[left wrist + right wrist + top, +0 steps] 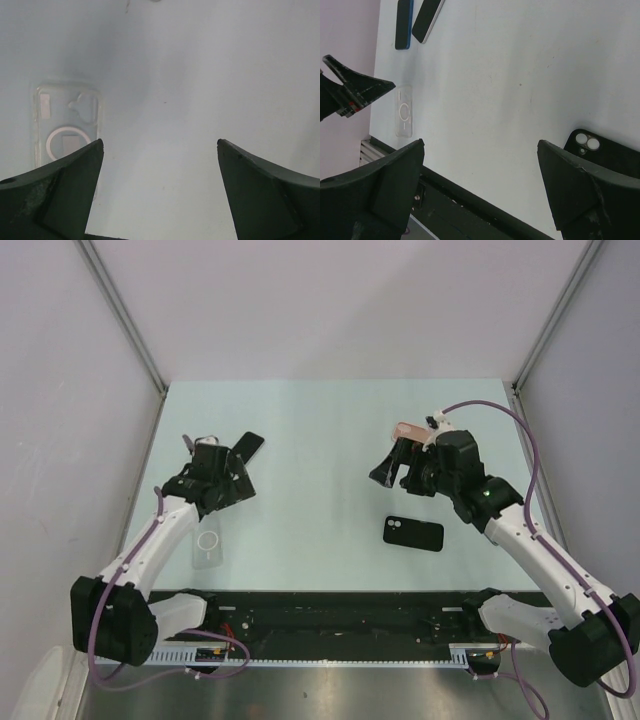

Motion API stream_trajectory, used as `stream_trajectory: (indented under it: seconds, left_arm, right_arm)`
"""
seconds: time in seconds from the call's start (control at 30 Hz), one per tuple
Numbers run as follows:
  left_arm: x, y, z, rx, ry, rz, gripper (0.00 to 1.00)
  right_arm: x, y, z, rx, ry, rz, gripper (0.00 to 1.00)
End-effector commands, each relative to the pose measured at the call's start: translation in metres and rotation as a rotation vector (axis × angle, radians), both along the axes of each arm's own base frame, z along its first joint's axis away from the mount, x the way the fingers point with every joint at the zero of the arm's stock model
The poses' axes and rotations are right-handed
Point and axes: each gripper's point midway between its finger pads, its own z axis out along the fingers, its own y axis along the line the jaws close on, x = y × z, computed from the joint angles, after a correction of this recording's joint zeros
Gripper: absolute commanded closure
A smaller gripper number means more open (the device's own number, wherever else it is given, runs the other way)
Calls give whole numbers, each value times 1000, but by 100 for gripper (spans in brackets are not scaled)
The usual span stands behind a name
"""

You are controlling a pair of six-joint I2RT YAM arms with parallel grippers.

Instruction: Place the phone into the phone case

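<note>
A clear phone case [208, 540] with a white ring lies flat at the near left; it also shows in the left wrist view [67, 125] and the right wrist view [404, 111]. A black phone [413, 533] lies camera side up near the front edge, right of centre, its lenses visible beside my right finger [600, 150]. My left gripper [218, 498] [160, 145] hangs open just beyond the case, holding nothing. Above and behind the black phone, my right gripper [400, 480] [480, 145] is open and holds nothing.
Another dark phone [250, 447] lies behind the left gripper; the right wrist view shows it [427, 17] next to a blue-edged one [403, 22]. A pink flat object [408, 430] sits behind the right gripper. A black rail [330, 612] runs along the near edge.
</note>
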Motion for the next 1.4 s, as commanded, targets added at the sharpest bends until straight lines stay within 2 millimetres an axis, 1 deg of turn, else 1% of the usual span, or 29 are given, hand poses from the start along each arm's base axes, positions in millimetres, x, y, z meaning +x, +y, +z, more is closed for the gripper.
stream_trajectory:
  seconds: [0.0,0.07,0.2,0.27,0.33,0.5,0.57,0.63,0.77,0.8,0.9,0.97,1.0,1.03,1.07,1.13,1.17,1.23,1.27,1.33,1.37]
  left_arm:
    - [-10,29,-32,-24,98,204,2]
    - [-13,39,-44,-40,129,249,3]
    - [-17,39,-65,-60,185,267,6]
    - [-19,37,-78,-82,220,267,6]
    - [-23,34,-91,-97,268,268,10]
    - [-24,35,-103,-84,320,273,17]
    - [-26,35,-107,-81,337,275,18]
    - [-26,32,-110,-90,345,256,18]
    - [-26,24,-119,-130,375,240,21]
    - [-28,21,-124,-139,397,229,23]
    - [-28,19,-129,-146,411,216,27]
    - [-29,16,-132,-161,418,205,32]
    - [-27,12,-131,-179,408,195,39]
    - [-25,12,-131,-181,395,193,43]
    - [-27,6,-132,-212,398,175,50]
    - [-23,-4,-130,-259,380,138,57]
    - [-23,-8,-131,-271,382,124,63]
    - [-24,-16,-131,-290,385,96,68]
    - [-25,-24,-132,-297,392,67,74]
    - [-26,-31,-133,-297,398,28,80]
    - [-28,-39,-135,-304,411,1,90]
  right_arm:
    - [-2,0,11,24,-34,4,0]
    - [-3,1,8,28,-27,11,0]
    - [-3,7,6,41,-17,32,0]
    - [-3,7,3,42,-3,28,0]
    - [-4,5,1,34,0,27,0]
    - [-3,0,-5,10,7,12,0]
    - [-4,0,-7,4,13,11,0]
    - [-4,-1,-7,-1,11,11,0]
    - [-3,-4,-17,-12,33,-9,0]
    - [-4,-3,-17,-10,36,-6,0]
    - [-5,-4,-21,-21,47,-2,0]
    - [-4,-6,-21,-27,43,-10,0]
    - [-5,-7,-22,-31,44,-13,0]
    - [-5,-7,-21,-30,39,-13,0]
    - [-5,-8,-20,-30,36,-14,0]
    - [-6,-8,-20,-32,32,-10,0]
    - [-6,-9,-21,-38,23,-6,0]
    - [-9,-11,-27,-49,30,-7,0]
    - [-10,-11,-28,-50,30,-5,1]
    - [-13,-13,-32,-51,40,-5,0]
    - [-13,-12,-32,-45,40,-3,0]
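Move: The phone case lies flat on the table about 9 cm to the left of the left hand, some 6 cm back towards the base and about 13 cm below. At that same table height, the black phone lies about 17 cm ahead of the hand and 1 cm to its right, and the blue-edged phone about 16 cm ahead and 9 cm left. From the right hand the case is roughly 42 cm left, 6 cm back and 23 cm below. The left hand drops about 12 cm to the case, swinging some 4 cm left at the start and easing 3 cm back, while the wrist tips the fingers roughly 20 degrees farther down and turns a little counter-clockwise. Once low it almost stops and the wide-open fingers close most of the way on the case, its right long edge coming between the tips, while the open, empty right hand sinks about 3 cm away to the right. ##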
